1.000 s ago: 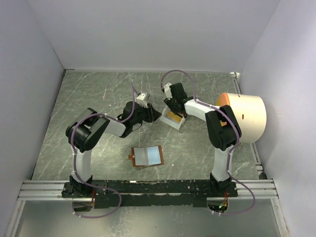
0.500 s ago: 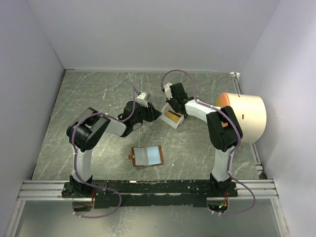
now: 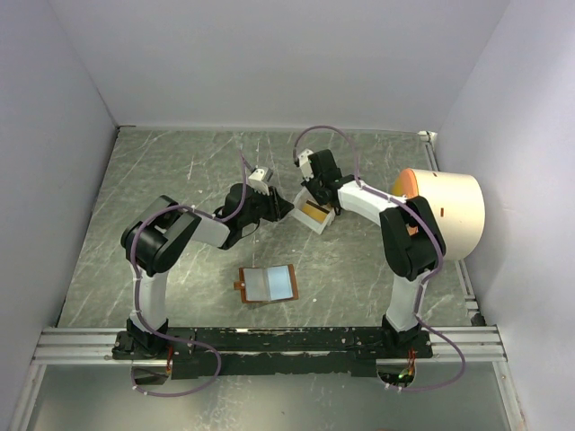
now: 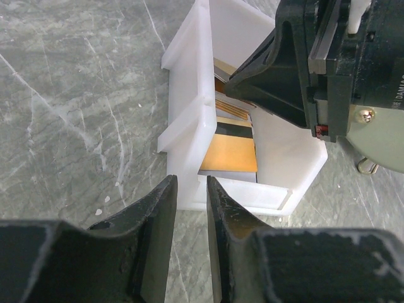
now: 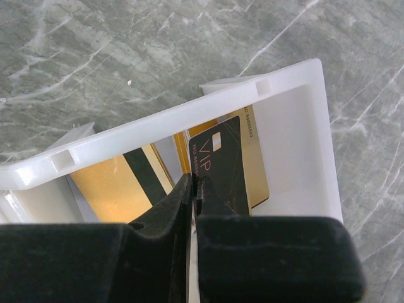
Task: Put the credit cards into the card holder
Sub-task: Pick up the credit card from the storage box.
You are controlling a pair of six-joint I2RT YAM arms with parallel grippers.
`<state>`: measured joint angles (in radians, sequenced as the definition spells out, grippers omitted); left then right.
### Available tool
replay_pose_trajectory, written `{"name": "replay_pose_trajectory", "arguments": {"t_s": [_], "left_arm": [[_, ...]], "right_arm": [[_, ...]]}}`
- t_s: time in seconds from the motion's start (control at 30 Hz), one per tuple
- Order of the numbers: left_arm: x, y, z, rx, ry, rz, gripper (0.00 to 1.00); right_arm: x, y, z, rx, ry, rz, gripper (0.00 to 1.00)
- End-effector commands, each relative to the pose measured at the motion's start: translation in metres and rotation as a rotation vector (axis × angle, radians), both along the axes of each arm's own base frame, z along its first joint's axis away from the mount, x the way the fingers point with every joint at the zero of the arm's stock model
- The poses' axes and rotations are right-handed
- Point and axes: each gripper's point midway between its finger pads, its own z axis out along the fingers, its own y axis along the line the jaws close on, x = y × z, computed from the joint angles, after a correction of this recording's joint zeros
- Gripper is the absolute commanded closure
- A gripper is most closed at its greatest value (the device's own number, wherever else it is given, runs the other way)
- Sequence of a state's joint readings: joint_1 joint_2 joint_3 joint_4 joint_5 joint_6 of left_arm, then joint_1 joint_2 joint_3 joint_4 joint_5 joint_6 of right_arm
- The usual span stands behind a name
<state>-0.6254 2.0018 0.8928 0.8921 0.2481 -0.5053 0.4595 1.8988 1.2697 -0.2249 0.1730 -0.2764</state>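
Observation:
The credit cards stand in a small white tray (image 3: 316,215) at mid-table. In the right wrist view a black card marked VIP (image 5: 221,161) stands between gold ones (image 5: 110,189), and my right gripper (image 5: 194,183) is shut on the black card's edge inside the tray (image 5: 189,117). My left gripper (image 4: 190,183) is part open at the near corner wall of the tray (image 4: 189,82); an orange card (image 4: 230,153) shows inside. The brown card holder (image 3: 268,284) lies open and flat, nearer the arm bases, apart from both grippers.
A large cream cylinder with an orange face (image 3: 445,214) stands at the right edge beside the right arm. White walls close the back and sides. A metal rail (image 3: 269,341) runs along the near edge.
My right gripper has closed from about half open down onto the black card. The left gripper and the card holder have stayed where they were.

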Motion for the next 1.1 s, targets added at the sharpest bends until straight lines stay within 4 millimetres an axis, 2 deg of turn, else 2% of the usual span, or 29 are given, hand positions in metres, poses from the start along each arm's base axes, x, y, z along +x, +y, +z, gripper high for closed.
{"name": "replay_pose_trajectory", "arguments": {"t_s": [0.0, 0.23, 0.43, 0.57, 0.77, 0.83, 1.07], "left_arm": [[0.007, -0.005, 0.012, -0.022, -0.042, 0.003, 0.64], [0.006, -0.005, 0.015, -0.027, -0.041, 0.008, 0.64], [0.006, -0.001, 0.038, -0.051, -0.041, 0.035, 0.64], [0.003, 0.009, 0.055, -0.064, -0.047, 0.079, 0.62], [-0.006, 0.028, 0.066, -0.053, -0.002, 0.144, 0.62], [-0.01, 0.031, 0.069, -0.046, 0.012, 0.143, 0.63], [-0.039, 0.032, 0.089, -0.036, 0.092, 0.064, 0.62]], "right_arm": [[-0.007, -0.002, 0.007, 0.007, 0.011, -0.016, 1.0], [-0.004, -0.006, 0.037, -0.003, -0.042, -0.062, 1.0], [-0.008, -0.011, 0.061, 0.007, -0.085, -0.104, 1.0], [-0.014, -0.011, 0.08, 0.03, -0.113, -0.119, 1.0], [-0.021, -0.016, 0.101, 0.066, -0.167, -0.139, 1.0], [-0.027, -0.005, 0.107, 0.086, -0.181, -0.118, 1.0], [-0.043, 0.011, 0.131, 0.207, -0.19, -0.11, 1.0]]}}
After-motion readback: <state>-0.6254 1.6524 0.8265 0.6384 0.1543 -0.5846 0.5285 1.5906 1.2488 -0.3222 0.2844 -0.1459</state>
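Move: My right fingers are already shut on the left edge of the black VIP card, whose middle is about 2 cm right and 1 cm ahead. The open card holder it is bound for lies some 23 cm back and 15 cm left of this hand, 5 cm lower. In the storage box, the striped card stack sits 2 cm back and 4 cm left. From my left hand the holder lies 21 cm back and 6 cm left. I keep the pinch on the card's edge and draw it almost straight up out of the storage box, slowly at first, about 11 cm in all, easing back some 3 cm towards me late on as the fingertips tip forward and up. Halfway through, my left hand, still part open, lifts away from beside the box too, about 8 cm up and a little left and back. ##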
